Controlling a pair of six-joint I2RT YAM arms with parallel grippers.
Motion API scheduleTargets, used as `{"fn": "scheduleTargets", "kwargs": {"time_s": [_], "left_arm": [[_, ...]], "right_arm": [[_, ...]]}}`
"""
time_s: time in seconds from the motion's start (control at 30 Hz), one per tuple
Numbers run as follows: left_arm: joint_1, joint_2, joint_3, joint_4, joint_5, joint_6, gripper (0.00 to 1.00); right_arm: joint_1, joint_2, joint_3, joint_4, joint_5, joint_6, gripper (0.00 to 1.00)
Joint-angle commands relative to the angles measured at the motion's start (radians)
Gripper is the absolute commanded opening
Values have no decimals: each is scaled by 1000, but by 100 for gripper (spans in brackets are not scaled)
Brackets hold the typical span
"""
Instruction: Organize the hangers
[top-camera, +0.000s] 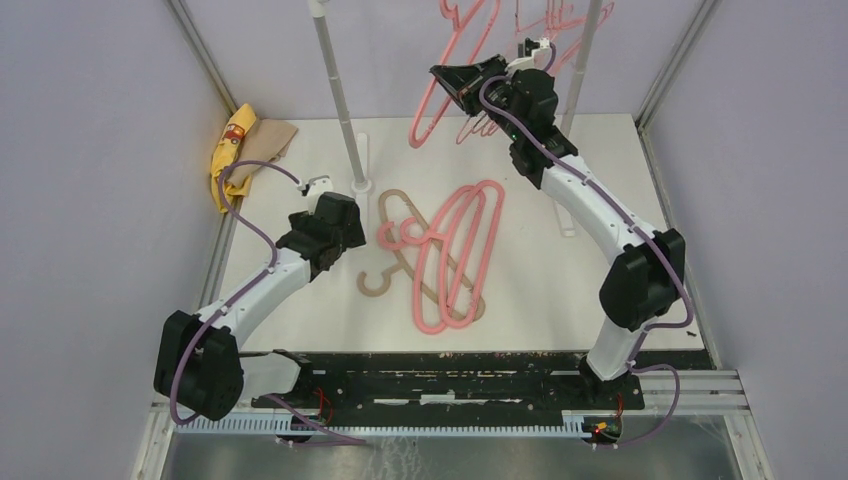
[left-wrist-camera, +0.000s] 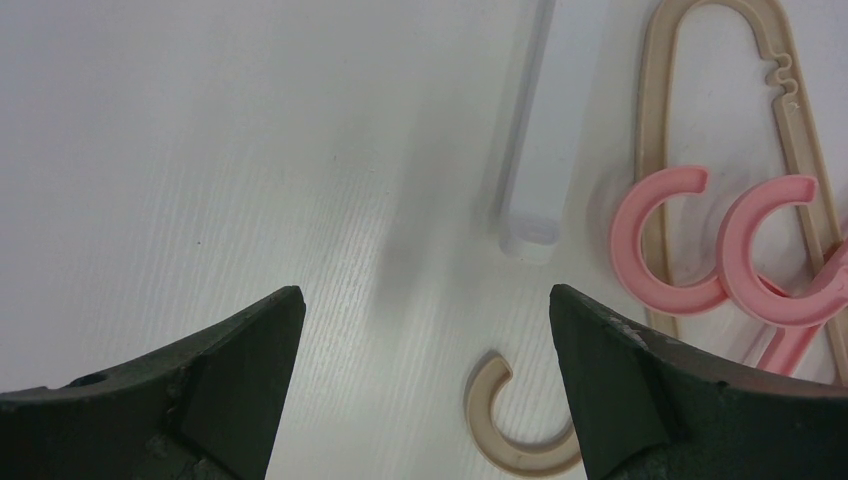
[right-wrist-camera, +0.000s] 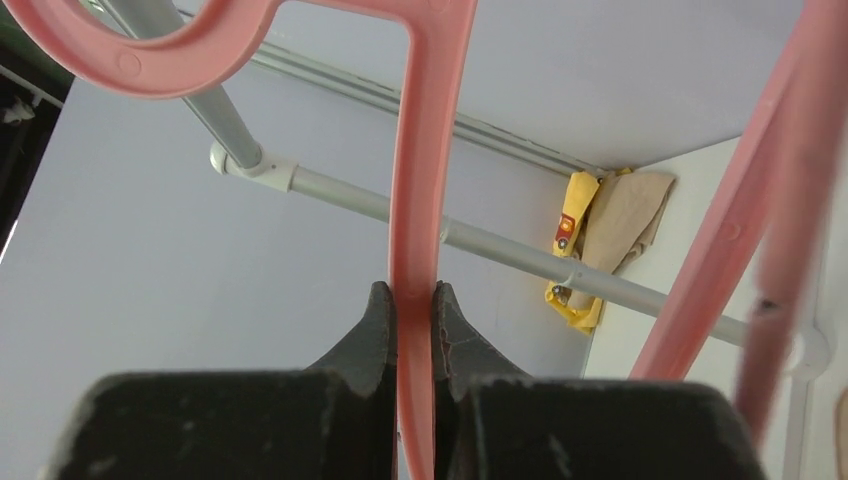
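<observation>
My right gripper is shut on a long side bar of a thick pink hanger and holds it high by the rack rail; in the top view the gripper is raised at the back with that hanger dangling. More pink hangers hang at the top. Two pink hangers lie on the table over a tan hanger. My left gripper is open and empty, low over the table, with the tan hook by its right finger and two pink hooks further right.
White rack poles stand at the back left and back right; a pole's foot lies ahead of my left gripper. A yellow-and-tan cloth sits at the table's far left corner. Cage walls surround the table.
</observation>
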Motion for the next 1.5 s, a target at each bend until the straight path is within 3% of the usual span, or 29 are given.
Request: {"fn": "scheduleTargets", "kwargs": {"time_s": [0.0,0.27,0.43,0.7,0.97,1.1,1.23,1.33,1.47], "left_arm": [[3,11,2,44,0,-45,99],[3,25,1,46,-2,-45,99],[3,27,0,46,3,-45,99],[3,24,-3,46,1,-43,99],[3,32,-1,46,-8,-44,99],[2,51,5,43,-9,-42,99],[2,65,9,42,-17,-41,99],[2,72,18,31,-22,-42,99],[2,65,19,21,-35,-39,99]], "right_arm": [[-42,-82,-74,69,27,49,4],[-84,-134,-141,49,20,53,7],[-91,-141,-172,38,8,62,21],[-92,-237,-199,-26,-6,-38,53],[-69,-533,-341,-239,123,-345,62],[-8,-653,-392,-409,186,-576,63],[134,-675,-423,-592,224,-791,63],[250,-656,-488,-689,227,-862,61],[356,-678,-663,-698,255,-853,61]]}}
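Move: The right hand still pinches the pink hanger by its side; its spot on the rack's crossbar lies about 5 cm to the right, 15 above and 2 ahead. Hangers already hung are level ahead, some 14 cm right; the pink hangers on the table lie about 17 back, 2 left and 45 below. From the left hand, the bar spot is about 17 ahead, 30 right and 46 up. Right hand slides the hanger 5 cm right along the crossbar, lets go, then backs off 20 cm, lastly sinking. ##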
